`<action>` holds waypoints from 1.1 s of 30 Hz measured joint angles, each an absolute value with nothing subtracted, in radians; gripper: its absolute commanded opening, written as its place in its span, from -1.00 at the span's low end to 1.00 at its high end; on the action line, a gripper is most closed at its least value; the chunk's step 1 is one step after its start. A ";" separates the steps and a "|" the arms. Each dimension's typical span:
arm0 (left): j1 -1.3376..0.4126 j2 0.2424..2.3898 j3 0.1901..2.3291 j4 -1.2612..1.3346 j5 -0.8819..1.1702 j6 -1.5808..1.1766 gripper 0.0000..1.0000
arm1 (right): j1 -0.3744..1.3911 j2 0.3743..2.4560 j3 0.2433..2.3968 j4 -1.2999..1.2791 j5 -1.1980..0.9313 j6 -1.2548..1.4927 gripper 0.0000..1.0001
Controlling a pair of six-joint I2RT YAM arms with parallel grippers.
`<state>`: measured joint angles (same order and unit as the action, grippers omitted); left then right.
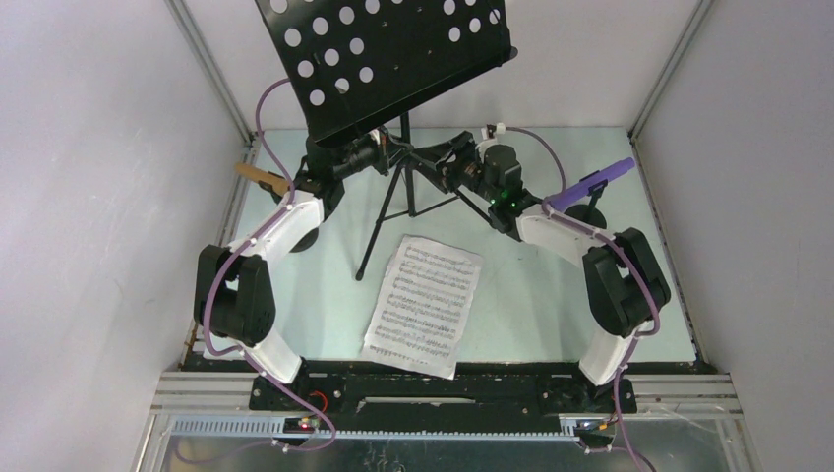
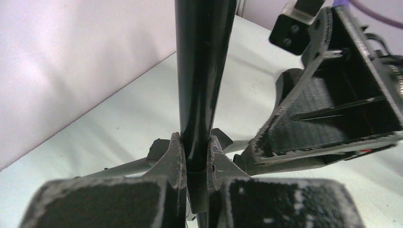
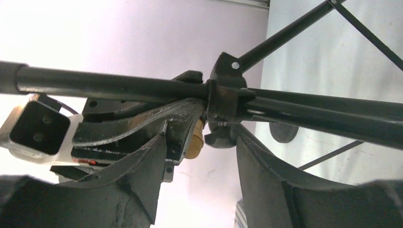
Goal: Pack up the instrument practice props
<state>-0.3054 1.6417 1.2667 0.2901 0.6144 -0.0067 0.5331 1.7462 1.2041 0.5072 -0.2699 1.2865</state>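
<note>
The black perforated music rack [image 1: 384,59] stands tilted on its tripod legs [image 1: 379,231] at the back middle. My left gripper [image 1: 386,152] is shut on the rack's upright pole [image 2: 202,71], its fingertips [image 2: 176,156] pinching the pole just above the leg hub. My right gripper [image 1: 445,169] faces it from the right, open, its jaws either side of the hub's knob [image 3: 219,137] without clamping it. A white sheet-music page [image 1: 423,305] lies flat in front of the tripod. The tan microphone [image 1: 261,175] sits far left and the purple microphone [image 1: 590,184] far right.
The purple microphone rests in a black round-based holder [image 1: 593,211]; another round base [image 1: 300,239] shows under my left arm. Grey walls and aluminium frame rails [image 1: 211,69] close in the table on three sides. The tripod legs spread towards the sheet.
</note>
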 measured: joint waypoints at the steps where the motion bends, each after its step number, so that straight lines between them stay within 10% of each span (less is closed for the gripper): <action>1: -0.305 1.642 1.268 0.289 0.614 -0.006 -0.81 | 0.533 1.760 1.203 0.526 -0.274 1.314 0.29; 23: -0.305 1.642 1.277 0.273 0.614 0.001 -0.83 | 0.530 1.867 1.197 0.670 -0.320 1.472 -0.10; 33: -0.305 1.642 1.278 0.269 0.614 0.002 -0.85 | 0.524 1.884 1.197 0.692 -0.347 1.493 -1.00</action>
<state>-0.3054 1.6421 1.2778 0.2687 0.6144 0.0021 0.5240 1.8835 1.1973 0.6922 -0.3470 1.4933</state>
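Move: Just beyond the right fingertips, the tripod's black clamp knob lies about 2 cm ahead, 2 cm left and 2 cm below that hand. Its collar is roughly 1 cm farther out and 1 cm left of the knob. The left gripper, already shut on the upper tube, stands some 2 cm ahead and 6 cm left of the right hand, about 1 cm higher. From the left hand the knob lies about 4 cm right and 3 cm below, level with it fore and aft. Sinking about 2.5 cm while easing left and a little forward, the right hand brings its parted fingers around the clamp knob, rolling some 10 degrees about the finger line. The fingers then close from well open to nearly shut, pinching the knob, with grip effort rising at the end. The left hand holds still and keeps its grip on the tube above the collar. ##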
